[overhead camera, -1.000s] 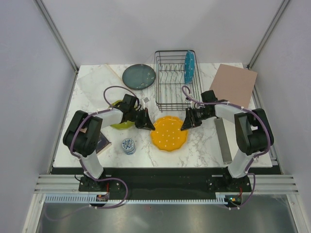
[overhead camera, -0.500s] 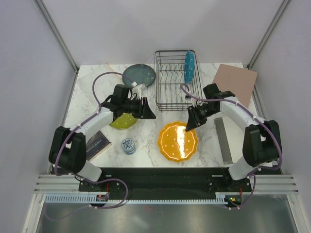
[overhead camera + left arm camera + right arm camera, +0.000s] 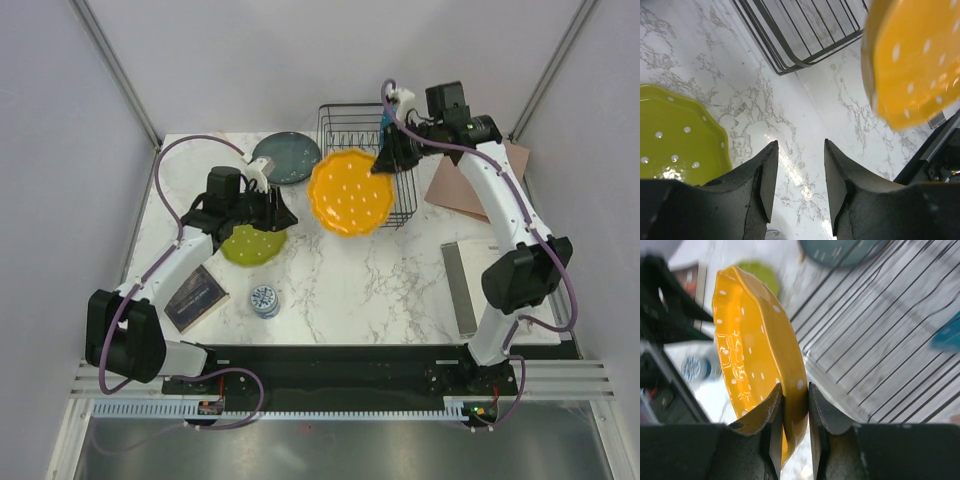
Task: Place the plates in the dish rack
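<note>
My right gripper is shut on the rim of the orange dotted plate and holds it in the air, tilted, over the black wire dish rack; the plate shows between the jaws in the right wrist view. A blue plate stands in the rack's right slots. The lime-green plate lies on the table by my left gripper, which is open and empty beside it. The dark teal-grey plate lies flat left of the rack.
A small blue-white patterned tin sits near the front. A dark booklet lies at the left front. A brown board lies at the back right and a grey bar along the right side.
My right gripper has lifted the orange plate off the table and carried it back over the rack. My left arm has drawn back to the left beside the lime-green plate.
</note>
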You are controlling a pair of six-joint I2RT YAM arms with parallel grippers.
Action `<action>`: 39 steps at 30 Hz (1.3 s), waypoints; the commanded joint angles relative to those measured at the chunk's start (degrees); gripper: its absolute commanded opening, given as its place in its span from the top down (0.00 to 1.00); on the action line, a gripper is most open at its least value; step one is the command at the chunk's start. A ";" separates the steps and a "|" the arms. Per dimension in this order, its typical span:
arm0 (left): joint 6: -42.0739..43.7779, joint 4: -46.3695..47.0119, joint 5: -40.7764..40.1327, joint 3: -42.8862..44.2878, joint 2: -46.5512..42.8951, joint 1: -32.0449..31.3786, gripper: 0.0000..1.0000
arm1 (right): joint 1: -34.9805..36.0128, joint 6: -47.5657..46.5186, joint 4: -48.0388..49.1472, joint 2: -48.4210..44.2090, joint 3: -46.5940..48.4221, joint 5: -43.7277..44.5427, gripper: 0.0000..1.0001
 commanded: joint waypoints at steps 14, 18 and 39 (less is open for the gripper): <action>-0.31 4.99 -2.56 -2.52 -4.08 -0.08 0.51 | 5.42 18.91 41.02 6.68 11.84 55.30 1.00; -0.66 5.70 -2.03 -2.78 -3.46 -0.08 0.51 | 10.16 16.99 49.00 9.05 11.58 71.56 1.00; -1.89 8.42 -1.59 -6.91 -5.22 0.01 0.51 | 15.09 -11.05 57.99 29.44 29.33 97.14 1.00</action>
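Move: My right hand already holds the yellow plate by its right rim, raised in front of the dish rack. The free slot it is bound for lies about 18 cm ahead, some 3 cm to the right and 18 cm below. The blue plate stands in the rack just beyond, roughly 17 cm ahead and 6 cm right of me; the dark plate lies about 20 cm ahead and 18 cm left. From my idle left hand the slot is some 23 cm ahead, 21 cm right and 8 cm lower. Keeping the yellow plate pinched by its rim, I swing my right hand about 20 cm forward over the rack, climbing some 7 cm early on, then running level and easing down about 3 cm at the end. Meanwhile I turn the wrist some 65 degrees clockwise, so the fingers come from pointing left and down to pointing forward and nearly level, bringing the plate up on edge towards the space left of the blue plate. ##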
